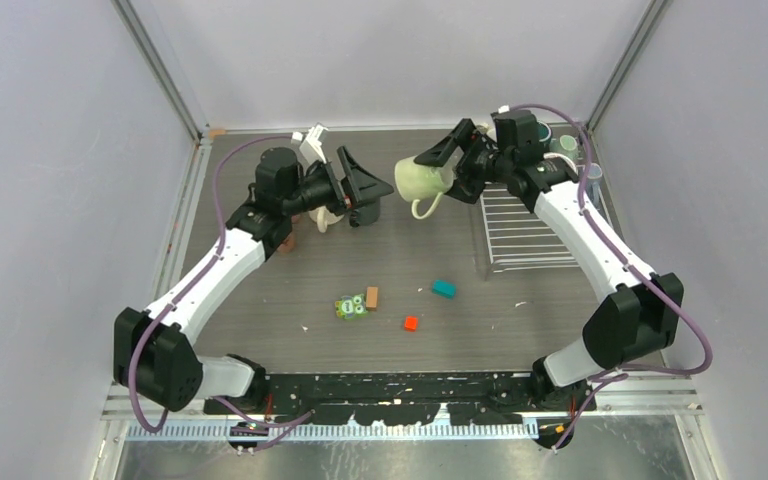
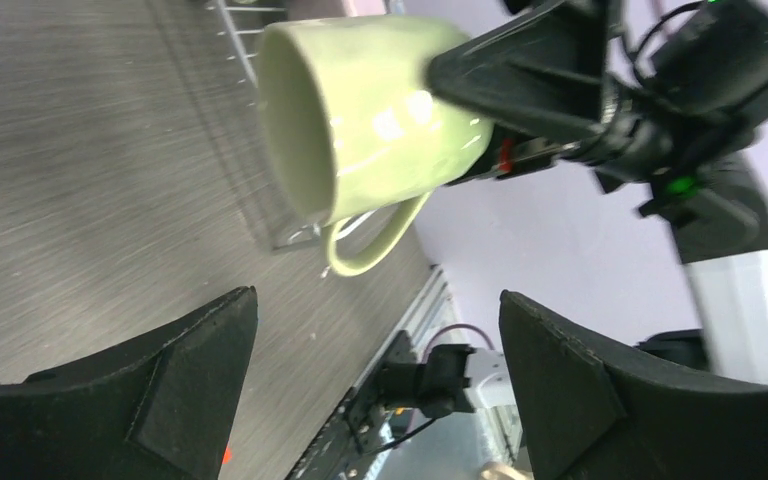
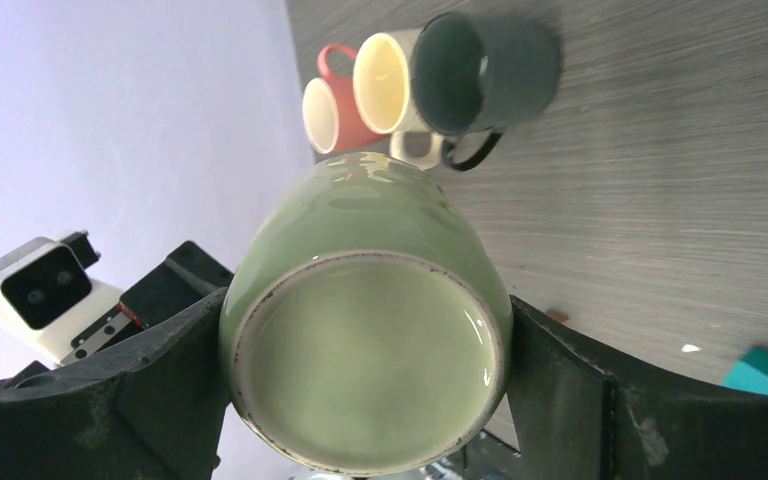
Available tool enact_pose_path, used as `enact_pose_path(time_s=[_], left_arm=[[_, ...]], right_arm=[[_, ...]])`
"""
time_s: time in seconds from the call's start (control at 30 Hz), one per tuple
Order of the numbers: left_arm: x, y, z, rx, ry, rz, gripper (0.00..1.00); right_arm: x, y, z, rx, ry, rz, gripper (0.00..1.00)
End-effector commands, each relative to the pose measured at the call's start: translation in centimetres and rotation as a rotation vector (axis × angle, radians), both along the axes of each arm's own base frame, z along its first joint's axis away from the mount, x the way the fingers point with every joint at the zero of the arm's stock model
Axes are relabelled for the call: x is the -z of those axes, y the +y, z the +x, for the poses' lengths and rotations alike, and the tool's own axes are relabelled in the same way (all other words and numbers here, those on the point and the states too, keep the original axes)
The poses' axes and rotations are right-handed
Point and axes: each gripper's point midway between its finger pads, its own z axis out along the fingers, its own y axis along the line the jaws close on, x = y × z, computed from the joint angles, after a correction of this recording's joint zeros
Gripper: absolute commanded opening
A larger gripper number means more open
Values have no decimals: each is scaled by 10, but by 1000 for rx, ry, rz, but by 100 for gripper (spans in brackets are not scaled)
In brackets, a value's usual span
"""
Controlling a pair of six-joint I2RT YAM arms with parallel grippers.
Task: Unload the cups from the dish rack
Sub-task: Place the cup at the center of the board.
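My right gripper [image 1: 440, 168] is shut on a pale green cup [image 1: 422, 181], held on its side in the air left of the dish rack [image 1: 525, 228]. In the right wrist view the cup's base [image 3: 365, 360] fills the gap between the fingers [image 3: 150, 390]. My left gripper [image 1: 368, 180] is open and empty, pointing at the cup's mouth [image 2: 360, 110] from a short way off. A dark cup [image 3: 470, 70], a cream cup [image 3: 385, 85] and a pink cup [image 3: 330, 110] stand together on the table below the left gripper. A light teal cup [image 1: 563, 147] sits at the rack's far end.
Small toy blocks lie on the table's near middle: teal [image 1: 444, 289], orange [image 1: 411, 323], brown [image 1: 372, 297] and a green piece [image 1: 349, 308]. Pale walls close in the table at the back and on both sides.
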Motion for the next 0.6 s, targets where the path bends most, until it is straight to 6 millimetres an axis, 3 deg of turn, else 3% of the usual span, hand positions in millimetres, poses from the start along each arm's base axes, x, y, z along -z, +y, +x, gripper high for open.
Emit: enact_pose_path(time_s=[0.0, 0.2, 0.57], left_arm=[[-38, -8, 3, 48, -56, -164, 90], [-39, -9, 11, 49, -40, -197, 76], [-40, -4, 18, 52, -31, -207, 65]], right_arm=[[-50, 38, 0, -118, -107, 232, 16], [-53, 53, -1, -174, -94, 349, 16], [-50, 59, -4, -209, -80, 391, 15]])
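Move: The green cup in the right grip has its mouth facing the left hand, about 12 cm to that hand's right, 3 cm ahead and 3 cm lower. From the right hand, the receiving left gripper is some 15 cm left, 1 cm back and 2 cm higher. From the left hand, the dark mug stands 10 cm ahead, 1 cm left, and the cream mug 10 cm ahead, 11 cm left, both about 24 cm down. The green cup, still pinched in the right hand, is carried about 5 cm left towards the waiting left gripper, slowing near the end, while the right wrist rolls some 15 degrees so its left side rises. The left hand rises about 2.5 cm and edges 2 cm forward, tipping its fingers up roughly 10 degrees and narrowing them from nearly fully open to about two thirds. ##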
